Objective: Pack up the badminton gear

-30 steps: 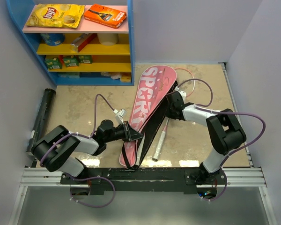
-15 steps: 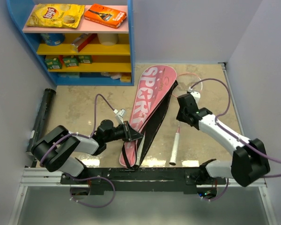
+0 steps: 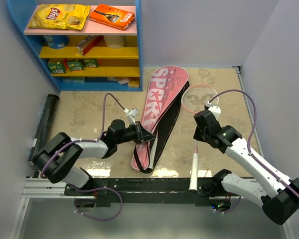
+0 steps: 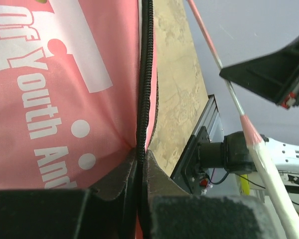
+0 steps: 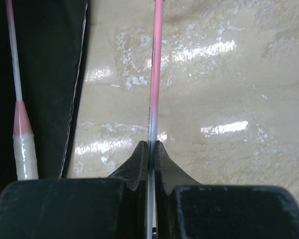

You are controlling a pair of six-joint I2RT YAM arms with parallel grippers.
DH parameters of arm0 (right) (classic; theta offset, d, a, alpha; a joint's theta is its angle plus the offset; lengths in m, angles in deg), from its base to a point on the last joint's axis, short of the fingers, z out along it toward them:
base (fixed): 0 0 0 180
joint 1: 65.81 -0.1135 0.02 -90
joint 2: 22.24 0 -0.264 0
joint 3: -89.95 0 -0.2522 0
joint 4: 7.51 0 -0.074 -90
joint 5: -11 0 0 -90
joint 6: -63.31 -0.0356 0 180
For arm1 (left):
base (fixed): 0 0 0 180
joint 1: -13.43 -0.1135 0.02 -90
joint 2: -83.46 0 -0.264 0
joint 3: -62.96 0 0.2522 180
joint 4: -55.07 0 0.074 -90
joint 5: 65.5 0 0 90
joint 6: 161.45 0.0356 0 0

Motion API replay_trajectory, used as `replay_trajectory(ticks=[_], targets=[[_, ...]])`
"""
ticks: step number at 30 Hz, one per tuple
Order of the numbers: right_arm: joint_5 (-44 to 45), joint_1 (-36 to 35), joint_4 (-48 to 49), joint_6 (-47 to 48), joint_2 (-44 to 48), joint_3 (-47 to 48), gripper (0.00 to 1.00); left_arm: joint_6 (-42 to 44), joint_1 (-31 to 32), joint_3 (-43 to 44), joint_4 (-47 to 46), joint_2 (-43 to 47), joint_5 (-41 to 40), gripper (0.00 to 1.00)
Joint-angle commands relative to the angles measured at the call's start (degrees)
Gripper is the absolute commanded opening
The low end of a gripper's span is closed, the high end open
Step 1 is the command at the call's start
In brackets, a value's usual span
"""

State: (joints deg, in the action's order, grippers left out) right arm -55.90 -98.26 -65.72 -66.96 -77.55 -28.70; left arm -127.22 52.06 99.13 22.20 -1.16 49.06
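Observation:
The pink "SPORT" bag (image 3: 157, 107) lies slantwise mid-table, its black inside showing along the right edge. My left gripper (image 3: 148, 135) is shut on the bag's black zipper edge (image 4: 147, 74), next to the pink lettered cloth (image 4: 65, 74). One pink-and-white racket (image 3: 199, 97) lies right of the bag, with its white handle (image 3: 193, 177) over the near rail. My right gripper (image 3: 203, 133) is shut on that racket's shaft (image 5: 156, 74). A second racket's handle (image 5: 25, 149) rests on the bag's black lining (image 5: 50, 74). The long black tube (image 3: 44, 127) lies by the left wall.
A blue shelf unit (image 3: 79, 45) at the back left holds a yellow chip packet (image 3: 60, 16), an orange box (image 3: 112, 16) and other snacks. Grey walls close in the table on three sides. The metal rail (image 3: 149, 186) runs along the near edge.
My right arm swung out to the right and nearer, carrying the racket further from the bag. My left gripper moved slightly away with the bag's edge.

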Motion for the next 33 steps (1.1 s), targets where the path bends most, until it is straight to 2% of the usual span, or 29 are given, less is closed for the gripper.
replay_trajectory(ticks=[1,9,14,26,33], targets=[[2.84,-2.79,-5.12,-4.29,3.27,4.70,0.00,3.38,-0.31,5.53,0.84,0.51,-1.52,0.00],[2.05,-3.94,-11.18,-5.43,8.28,7.77,0.00,5.49,-0.31,11.24,5.67,-1.78,-2.23,0.00],[-0.23,-4.11,-11.63,-5.08,8.82,8.48,0.00,5.50,-0.31,12.13,5.59,-2.48,-2.32,0.00],[-1.39,-9.30,-7.33,-7.71,5.83,6.99,0.00,5.76,-0.31,15.46,6.82,-2.66,-0.65,0.00],[1.34,-15.10,-3.20,-10.26,-0.49,8.74,0.00,5.49,-0.40,14.94,6.99,-1.95,0.05,0.00]])
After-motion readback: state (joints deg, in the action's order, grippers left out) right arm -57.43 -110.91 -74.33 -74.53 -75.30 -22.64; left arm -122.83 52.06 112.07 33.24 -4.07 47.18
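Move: The second racket hangs by its shaft from the right fingers. The bag's open mouth is centred about 14 cm to that hand's left, 8 cm farther out and 12 cm lower. The held racket's head lies some 25 cm ahead, 4 cm to the right and 9 cm below. The handle of the racket already in the bag is roughly 23 cm left, 5 cm back and 12 cm below. From the left hand, still pinching the bag's zipped edge, the mouth's middle is about 8 cm right, 5 cm ahead and 8 cm below. The racket, still pinched by its shaft, is first drawn back and lifted about 4 cm each way. The right hand then carries it some 5 cm left, sinking slightly and turning counter-clockwise, to swing its head towards the open bag. Meanwhile the pinched bag edge is pulled by the left hand about 4 cm forward, a little right and up. ##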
